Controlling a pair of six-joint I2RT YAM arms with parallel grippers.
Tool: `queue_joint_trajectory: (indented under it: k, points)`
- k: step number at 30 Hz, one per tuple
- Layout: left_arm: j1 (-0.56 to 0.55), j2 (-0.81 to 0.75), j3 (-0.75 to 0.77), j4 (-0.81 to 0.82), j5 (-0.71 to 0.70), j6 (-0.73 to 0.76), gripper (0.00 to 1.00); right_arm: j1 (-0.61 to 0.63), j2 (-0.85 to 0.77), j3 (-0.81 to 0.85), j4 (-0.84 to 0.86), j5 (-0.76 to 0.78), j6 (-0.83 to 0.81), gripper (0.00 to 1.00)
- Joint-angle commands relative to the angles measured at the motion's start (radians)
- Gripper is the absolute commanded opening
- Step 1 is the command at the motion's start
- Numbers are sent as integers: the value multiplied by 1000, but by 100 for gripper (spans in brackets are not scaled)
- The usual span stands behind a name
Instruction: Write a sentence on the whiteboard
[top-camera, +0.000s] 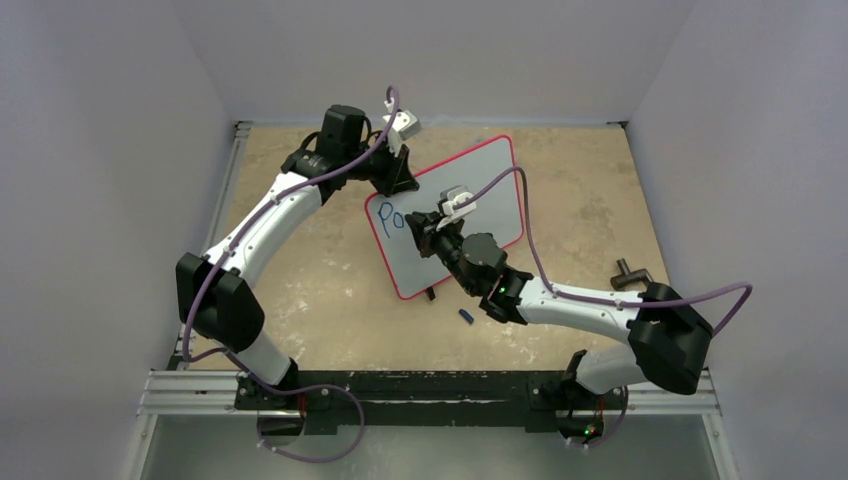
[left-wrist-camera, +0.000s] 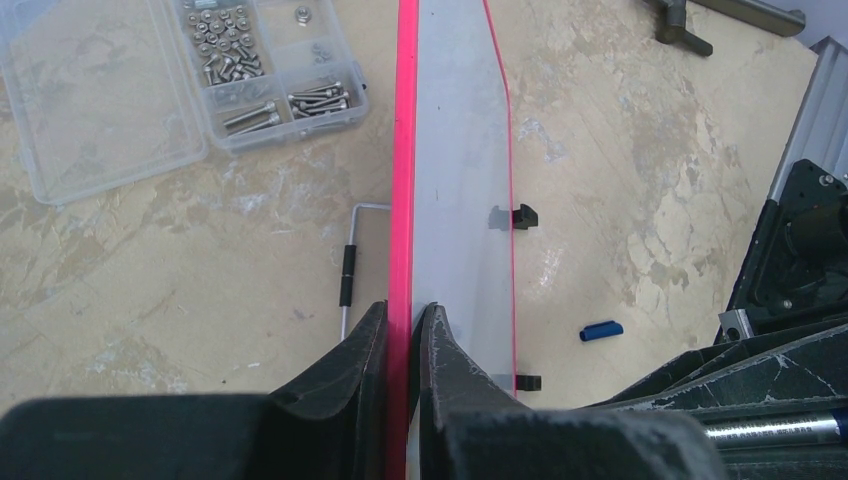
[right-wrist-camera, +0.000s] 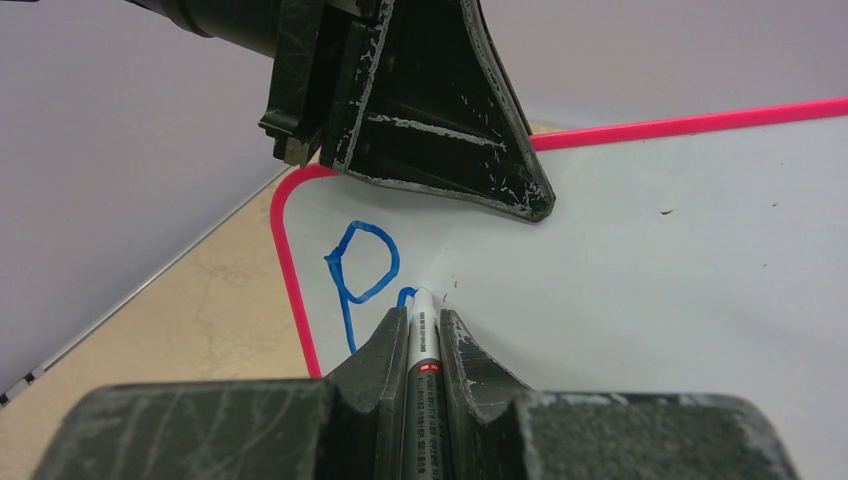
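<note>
The whiteboard (top-camera: 478, 195), glossy white with a thin red frame, stands tilted up on the table. My left gripper (top-camera: 398, 172) is shut on its upper left edge. In the left wrist view the whiteboard (left-wrist-camera: 460, 150) is edge-on, with the red frame pinched in the left gripper (left-wrist-camera: 404, 320). My right gripper (top-camera: 427, 226) is shut on a grey marker (right-wrist-camera: 422, 345) whose tip touches the whiteboard (right-wrist-camera: 650, 270). A blue "P" (right-wrist-camera: 362, 262) is written there, and a second letter, an "o", is at the tip. The left gripper's fingers (right-wrist-camera: 440, 130) show above the writing.
A blue marker cap (top-camera: 465, 316) lies on the table below the board. Behind the board are a clear box of screws (left-wrist-camera: 200, 80) and an Allen key (left-wrist-camera: 348, 270). A black T-handle (top-camera: 628, 273) lies at the right. Two black clip feet (left-wrist-camera: 522, 215) stick out of the board's lower edge.
</note>
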Motion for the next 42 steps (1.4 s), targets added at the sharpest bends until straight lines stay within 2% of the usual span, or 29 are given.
queue_joint_trajectory:
  k: [1,11,27,36,42]
  points:
    - [-17,26,-3,-122,-129,101,0,-9,19,35,14,0,-13,0]
    - [-17,24,-5,-122,-135,104,0,-10,-5,20,13,-60,-4,0]
    - [-17,29,-5,-124,-138,106,0,-9,-133,41,-94,-168,15,0]
    - [-17,30,-4,-125,-136,106,0,-9,-196,8,-122,-102,-33,0]
    - [-17,39,-3,-125,-136,106,0,-9,-198,-16,-82,-61,-66,0]
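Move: The letter o in progress on the whiteboard lies about 2 cm ahead of the right hand, 3 cm to its left and 2 cm below. The P stands about 3 cm farther left than the o, its middle about level with the hand and 3 cm ahead. The left gripper, holding the board's top edge, is some 7 cm ahead of the right hand, 1 cm left and 2 cm above. From the left hand, the o lies roughly 5 cm back, 2 cm left and 4 cm below. The o's top gets its last short stroke from the marker, still gripped in the right hand, which edges under 1 cm left and slightly up with the tip on the board. The right hand then draws back about 3 cm, turning some 8 degrees counter-clockwise, lifts the tip off and rises about 4 cm while drifting 2 cm right. The left hand keeps its pinch on the board's edge. ##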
